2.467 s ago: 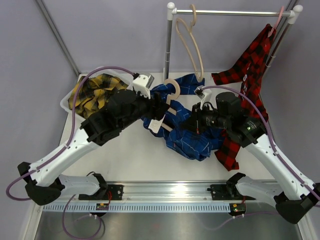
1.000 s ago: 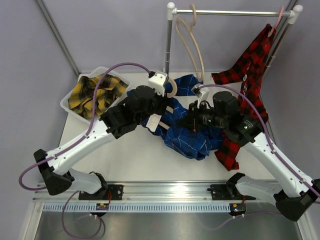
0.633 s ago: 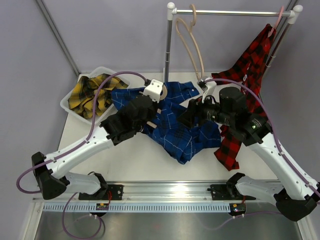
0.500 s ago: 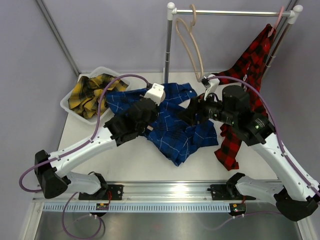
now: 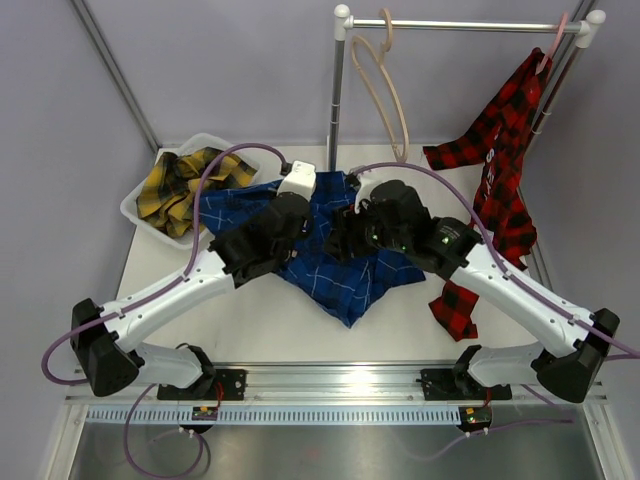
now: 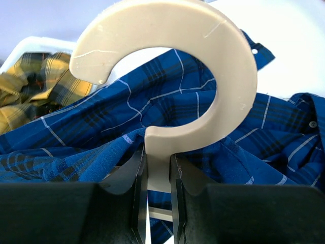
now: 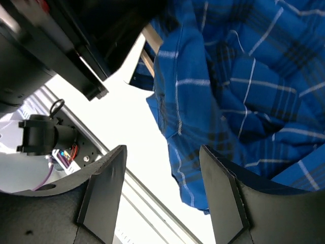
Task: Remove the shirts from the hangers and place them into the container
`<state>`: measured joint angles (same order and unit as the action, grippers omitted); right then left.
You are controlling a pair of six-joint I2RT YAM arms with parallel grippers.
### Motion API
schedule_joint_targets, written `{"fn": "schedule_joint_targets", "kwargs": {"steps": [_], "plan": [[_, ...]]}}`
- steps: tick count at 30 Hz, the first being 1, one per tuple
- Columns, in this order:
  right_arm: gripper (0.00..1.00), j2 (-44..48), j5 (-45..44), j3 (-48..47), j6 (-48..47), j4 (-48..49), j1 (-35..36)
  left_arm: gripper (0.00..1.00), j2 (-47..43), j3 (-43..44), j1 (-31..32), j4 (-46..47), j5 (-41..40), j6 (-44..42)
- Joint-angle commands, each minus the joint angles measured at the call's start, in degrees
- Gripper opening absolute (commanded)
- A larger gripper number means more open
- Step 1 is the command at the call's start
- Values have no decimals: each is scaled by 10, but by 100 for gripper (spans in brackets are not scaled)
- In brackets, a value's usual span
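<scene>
The blue shirt (image 5: 345, 278) hangs over the table between both arms, its left sleeve reaching toward the container (image 5: 135, 208). That container holds the yellow-and-black shirt (image 5: 185, 185). My left gripper (image 6: 158, 175) is shut on the neck of a beige hanger (image 6: 172, 76), which is still inside the blue shirt (image 6: 203, 117). In the top view the left gripper (image 5: 300, 222) sits over the shirt's collar end. My right gripper (image 7: 162, 195) is open just above the blue shirt (image 7: 238, 91), right beside the left arm, with nothing between its fingers. The red-and-black shirt (image 5: 505, 150) hangs at the rack's right end.
A white-and-steel rack (image 5: 340, 90) stands at the back with an empty beige hanger (image 5: 385, 85) on its bar. A pinkish hanger (image 5: 556, 40) carries the red shirt. The table (image 5: 250, 325) ends at a rail near the arm bases. The left arm's black body (image 7: 66, 46) crowds the right wrist view.
The left gripper carried the hanger and blue shirt leftward toward the container. The right gripper opened, let go of the shirt and swung left, close to the left gripper.
</scene>
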<state>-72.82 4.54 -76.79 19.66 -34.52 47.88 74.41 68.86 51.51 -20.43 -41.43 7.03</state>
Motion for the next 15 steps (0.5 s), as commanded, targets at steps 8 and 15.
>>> {"fn": "schedule_joint_targets", "kwargs": {"steps": [8, 15], "plan": [[68, 7, -81, 84, 114, 139, 34, 0, -14, 25, -54, -1, -23, 55], [64, -29, -32, 109, 143, 217, 37, 0, -18, 25, -58, -5, -12, 63]]}}
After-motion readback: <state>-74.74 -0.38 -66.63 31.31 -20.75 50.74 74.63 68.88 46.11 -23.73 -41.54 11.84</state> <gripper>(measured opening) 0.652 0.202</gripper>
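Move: The middle of the blue shirt, draped below the held hanger, lies about 4 cm ahead of the right hand, 3 cm to its left and 9 cm below. The rack foot stands some 16 cm straight ahead and 14 cm below. From the left hand, which already grips the hanger hook, the shirt's middle is level ahead, 5 cm right, 9 cm below; the container is roughly 10 cm ahead, 27 cm left, 13 cm below. Open right fingers sink 4 cm and go left towards the blue shirt; left hand draws its hook left. ##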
